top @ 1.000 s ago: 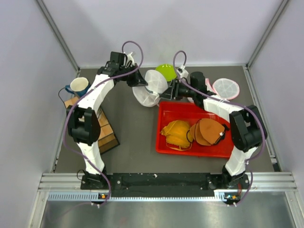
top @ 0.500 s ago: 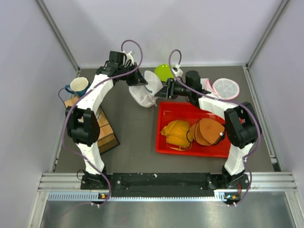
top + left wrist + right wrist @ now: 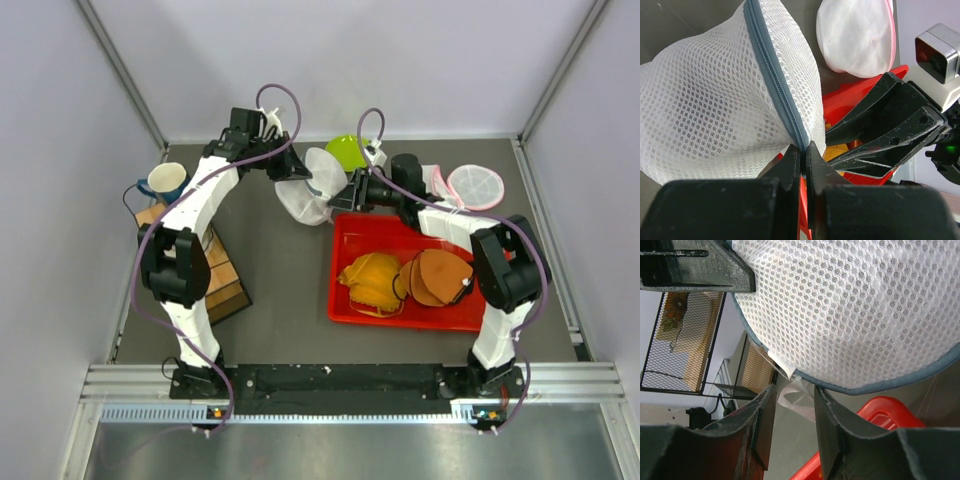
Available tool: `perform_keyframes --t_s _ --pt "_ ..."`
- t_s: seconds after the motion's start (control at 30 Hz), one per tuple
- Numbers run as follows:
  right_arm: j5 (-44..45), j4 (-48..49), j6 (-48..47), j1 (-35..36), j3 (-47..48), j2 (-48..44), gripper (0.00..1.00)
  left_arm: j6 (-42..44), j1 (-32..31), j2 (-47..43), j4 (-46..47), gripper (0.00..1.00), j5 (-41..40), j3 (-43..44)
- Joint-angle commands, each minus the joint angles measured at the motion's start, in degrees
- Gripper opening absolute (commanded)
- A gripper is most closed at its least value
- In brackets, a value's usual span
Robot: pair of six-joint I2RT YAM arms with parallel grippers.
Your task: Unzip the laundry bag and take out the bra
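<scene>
The white mesh laundry bag hangs lifted at the back middle of the table. My left gripper is shut on its grey zipper seam at the bag's upper end. My right gripper is open just under the bag. Its fingers stand either side of a thin translucent loop that hangs from the seam, and neither finger touches it. From above, the right gripper meets the bag's right side. No bra shows through the mesh.
A red tray below the bag holds an orange bra and a brown bra. A pink-rimmed mesh bag and a green bowl lie behind. A mug and a wire rack stand at the left.
My right gripper has moved left up to the bag's seam, and its jaws have narrowed around the loop. The left gripper keeps its hold, and the bag has turned slightly.
</scene>
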Motion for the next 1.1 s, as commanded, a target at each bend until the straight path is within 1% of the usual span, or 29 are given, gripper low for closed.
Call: perform_keyframes --t_s 0.0,0.1,0.13,0.17,0.2,0.27,0.3,0.4,0.83,0.9,0.97,1.07 --pt "0.52 3.22 0.08 0.81 0.26 -1.85 0.35 0.33 0.14 -3.99 3.17 0.00 1.87 -0.31" --pt "0.61 3.04 0.17 0.81 0.44 -1.85 0.29 0.42 0.22 -4.16 3.26 0.00 1.69 -0.40" --pt "0.69 2.78 -0.09 0.72 0.44 -2.02 0.25 0.51 0.22 -4.16 3.26 0.00 1.69 -0.31" --pt "0.78 2.52 -0.35 0.81 0.44 -2.02 0.23 0.42 0.22 -4.16 3.26 0.00 1.60 -0.31" --pt "1.13 1.99 -0.62 0.81 0.35 -2.11 0.18 0.42 0.22 -4.16 3.26 0.00 1.78 -0.22" --pt "1.31 1.37 -1.41 0.81 0.09 -2.46 0.13 0.51 0.22 -4.16 3.17 0.00 1.78 -0.05" --pt "1.75 1.29 -1.41 0.72 -0.09 -2.64 0.07 0.60 0.22 -4.16 3.08 0.00 1.78 -0.13" --pt "2.54 -0.21 -2.73 0.72 -0.71 -3.25 0.01 0.86 0.22 -4.07 3.00 0.00 1.78 -0.05" --pt "2.98 -4.25 -7.82 -0.77 -4.92 -4.48 0.00 3.15 1.80 -4.16 1.06 0.00 1.60 0.04" --pt "3.68 -7.22 -9.75 -0.78 -4.84 -4.83 0.00 2.97 2.07 -3.46 1.06 0.00 1.51 0.30" --pt "3.77 -8.12 -10.81 -0.78 -4.84 -5.10 0.00 2.36 1.98 -2.41 1.67 0.00 0.38 0.48" --pt "3.51 -6.72 -9.33 -0.25 -4.93 -5.80 0.00 0.51 2.07 0.48 2.73 0.00 0.02 2.41"
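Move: The zipper pull is between the right hand's parted fingertips, about 1 cm to its left. The laundry bag's middle is about 4 cm left, 3 cm ahead and 3 cm below; the green plate is some 15 cm ahead, 5 cm right, and the red tub's middle 17 cm back, 25 cm right, both well below. From the left hand, the pull is about 6 cm back, 5 cm right and 5 cm lower. The right fingers close on the zipper pull, then draw it about 3 cm down and 2 cm right. ##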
